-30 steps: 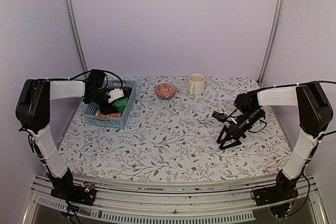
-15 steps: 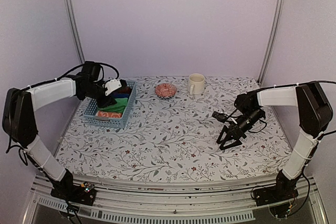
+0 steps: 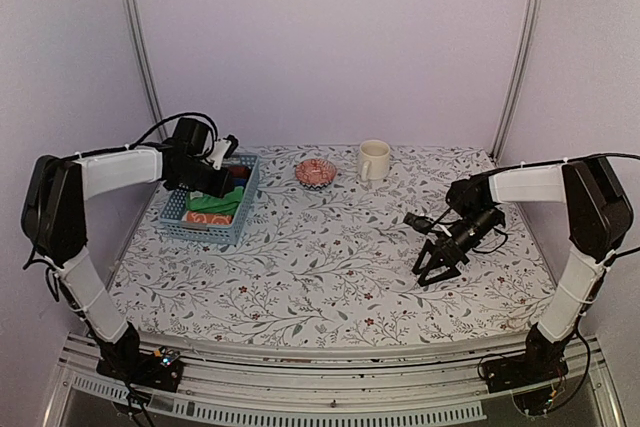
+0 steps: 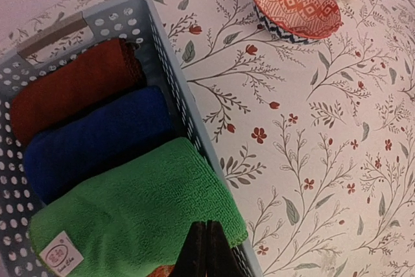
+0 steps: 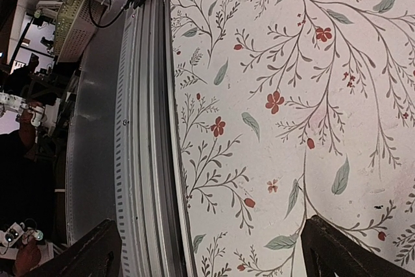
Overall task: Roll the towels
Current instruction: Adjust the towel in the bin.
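The towels lie in the blue perforated basket (image 3: 190, 219) at the table's back left. A bright green towel (image 4: 130, 215) lies folded flat, and a sliver of an orange one (image 4: 157, 270) peeks out beneath it. In the top view the green towel (image 3: 228, 203) and orange towel (image 3: 206, 217) fill the basket's near half. My left gripper (image 4: 205, 225) hovers over the green towel's right edge, shut with nothing between its fingers. It also shows in the top view, left gripper (image 3: 222, 179). My right gripper (image 3: 433, 269) rests low over the table at the right, wide open and empty.
A blue roll (image 4: 97, 141) and a dark red roll (image 4: 71, 89) fill the basket's far half. A patterned red bowl (image 3: 315, 172) and a cream mug (image 3: 373, 159) stand at the back centre. The table's metal front rail (image 5: 146, 160) runs beside the right gripper (image 5: 209, 225).
My left gripper has lifted out of the basket, swung toward its back right side, and closed its jaws on nothing. The right arm has not moved.
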Controlling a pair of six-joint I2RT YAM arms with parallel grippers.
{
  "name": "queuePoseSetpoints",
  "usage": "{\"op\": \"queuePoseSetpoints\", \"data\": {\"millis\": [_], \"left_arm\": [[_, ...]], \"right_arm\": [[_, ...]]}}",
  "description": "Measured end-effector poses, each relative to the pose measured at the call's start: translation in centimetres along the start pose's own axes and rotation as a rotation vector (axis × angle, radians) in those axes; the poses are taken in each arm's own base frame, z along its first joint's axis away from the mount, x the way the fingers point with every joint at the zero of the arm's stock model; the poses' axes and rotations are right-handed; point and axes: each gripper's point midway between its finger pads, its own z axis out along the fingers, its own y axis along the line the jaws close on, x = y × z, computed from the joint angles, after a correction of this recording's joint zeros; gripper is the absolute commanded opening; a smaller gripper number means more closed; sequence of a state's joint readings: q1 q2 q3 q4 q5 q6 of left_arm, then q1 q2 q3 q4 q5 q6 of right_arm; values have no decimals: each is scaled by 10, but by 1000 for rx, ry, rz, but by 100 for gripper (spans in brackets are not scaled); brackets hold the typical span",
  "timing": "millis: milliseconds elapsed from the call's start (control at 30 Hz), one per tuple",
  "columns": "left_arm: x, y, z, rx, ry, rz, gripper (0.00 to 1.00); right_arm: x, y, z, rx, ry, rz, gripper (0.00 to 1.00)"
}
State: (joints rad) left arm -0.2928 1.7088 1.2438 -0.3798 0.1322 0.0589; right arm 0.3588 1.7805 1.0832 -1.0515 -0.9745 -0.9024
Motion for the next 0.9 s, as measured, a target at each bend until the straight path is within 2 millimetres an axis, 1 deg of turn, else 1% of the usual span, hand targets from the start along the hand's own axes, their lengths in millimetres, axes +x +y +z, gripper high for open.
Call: {"op": "queuePoseSetpoints", "data": {"millis": [100, 233, 333, 533, 633, 767, 900], "left_arm": [[10, -3, 12, 22, 35, -70, 0], [15, -4, 18, 26, 50, -113, 0], [20, -1, 24, 15, 67, -128, 0], [40, 3, 40, -9, 132, -138, 0], [48, 7, 42, -30, 151, -135, 0], [52, 10, 42, -55, 164, -131, 0], [56, 9, 41, -49, 179, -133, 0]], "right_arm": [[1, -1, 1, -2, 2, 3, 99], [1, -1, 1, -2, 2, 5, 99], [1, -1, 1, -3, 2, 6, 99], [1, -1, 1, -3, 3, 7, 99], [1, -1, 1, -4, 3, 7, 99], [1, -1, 1, -4, 3, 7, 99], [1, -1, 1, -4, 3, 8, 99]]}}
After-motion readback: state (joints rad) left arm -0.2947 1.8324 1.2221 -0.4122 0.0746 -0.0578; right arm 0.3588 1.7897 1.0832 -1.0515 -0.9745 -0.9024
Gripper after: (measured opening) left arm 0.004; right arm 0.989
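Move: Roughly 8 cm below the closed left fingers lies the green towel in the bin, its middle some 6 cm to their left and about 1 cm ahead. The blue towel is about 8 cm ahead and 5 cm left, the rust towel 16 cm ahead and 5 cm left, and the orange towel 7 cm back and 6 cm left. From the right hand, the green towel is around 25 cm ahead, 57 cm left and 4 cm down. Sinking about 7 cm almost straight down with its fingers kept shut, the left hand brings its tips onto the right-hand part of the green towel, close inside the bin's right wall, and presses into the cloth. The fingers tip some 10 degrees steeper; the descent slows near the end while the hand eases about a centimetre left and back. ##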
